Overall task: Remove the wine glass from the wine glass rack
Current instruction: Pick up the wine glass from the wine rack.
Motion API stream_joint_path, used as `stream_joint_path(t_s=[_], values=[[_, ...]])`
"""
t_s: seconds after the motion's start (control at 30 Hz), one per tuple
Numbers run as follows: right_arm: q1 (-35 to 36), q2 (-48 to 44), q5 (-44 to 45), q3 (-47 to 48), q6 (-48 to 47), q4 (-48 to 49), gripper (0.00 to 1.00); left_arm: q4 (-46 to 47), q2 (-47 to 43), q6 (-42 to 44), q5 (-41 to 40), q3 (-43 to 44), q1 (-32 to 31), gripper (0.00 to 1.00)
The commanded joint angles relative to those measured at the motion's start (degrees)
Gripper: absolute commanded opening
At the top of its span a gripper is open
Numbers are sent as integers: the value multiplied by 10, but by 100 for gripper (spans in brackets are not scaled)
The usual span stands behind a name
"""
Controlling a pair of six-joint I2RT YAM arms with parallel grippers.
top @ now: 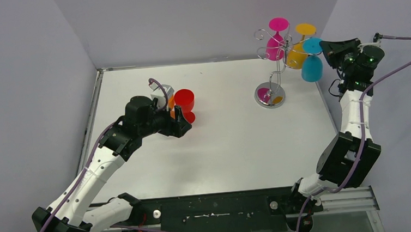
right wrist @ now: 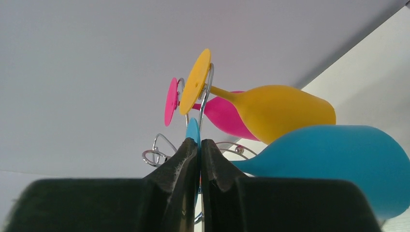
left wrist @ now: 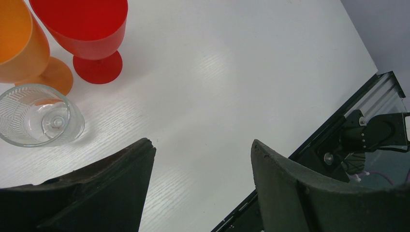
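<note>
The silver wire wine glass rack [top: 274,48] stands at the back right on its round base [top: 270,96]. A pink [top: 276,50], a yellow [top: 297,55] and a blue wine glass [top: 312,67] hang on it upside down. My right gripper [right wrist: 199,141] is shut on the thin foot disc [right wrist: 193,129] of the blue wine glass, whose bowl [right wrist: 338,164] shows to the right. In the top view the right gripper [top: 323,46] meets that foot from the right. Left of the table's middle, my left gripper [left wrist: 203,144] hangs open over bare table, holding nothing.
Just beyond the left gripper [top: 182,120] a red glass [top: 184,100], an orange glass [left wrist: 19,48] and a clear glass [left wrist: 38,116] stand upright together. The right wall is close behind the right arm. The table's black front rail [left wrist: 338,130] lies along the near edge.
</note>
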Motion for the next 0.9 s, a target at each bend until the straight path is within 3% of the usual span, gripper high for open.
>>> stream_joint_path(t_s=[0.0,0.27,0.87], values=[[-4,-53,-9,-21,39,49,0,10,-3,3,12,11,3,70],[-10,-75,-4,-46,84,81,0,8,-5,3,11,10,3,70],[-12,-158,-9,-98,83,24,0,8,-11,0,18,5,3,70]])
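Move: The blue wine glass hangs upside down, its foot already pinched between the right hand's fingers. Its middle is some 8 cm below that hand, about 2 cm ahead and 2 cm left. The yellow glass hangs about 8 cm beyond it, and the pink glass is about 13 cm ahead of the right hand and 10 cm to its left. The rack's hub is some 11 cm left, 4 cm ahead and slightly lower. From the left hand, the blue glass is roughly 45 cm right, 23 cm ahead and slightly higher. The blue wine glass, held by the foot in the right hand's shut fingers, is drawn steadily back about 5 cm, away from the yellow glass, and lifted some 3 cm as it goes. The fingers keep their pinch throughout while the wrist rolls only slightly, about 5 degrees, its left side rising; a small leftward drift comes with it. ##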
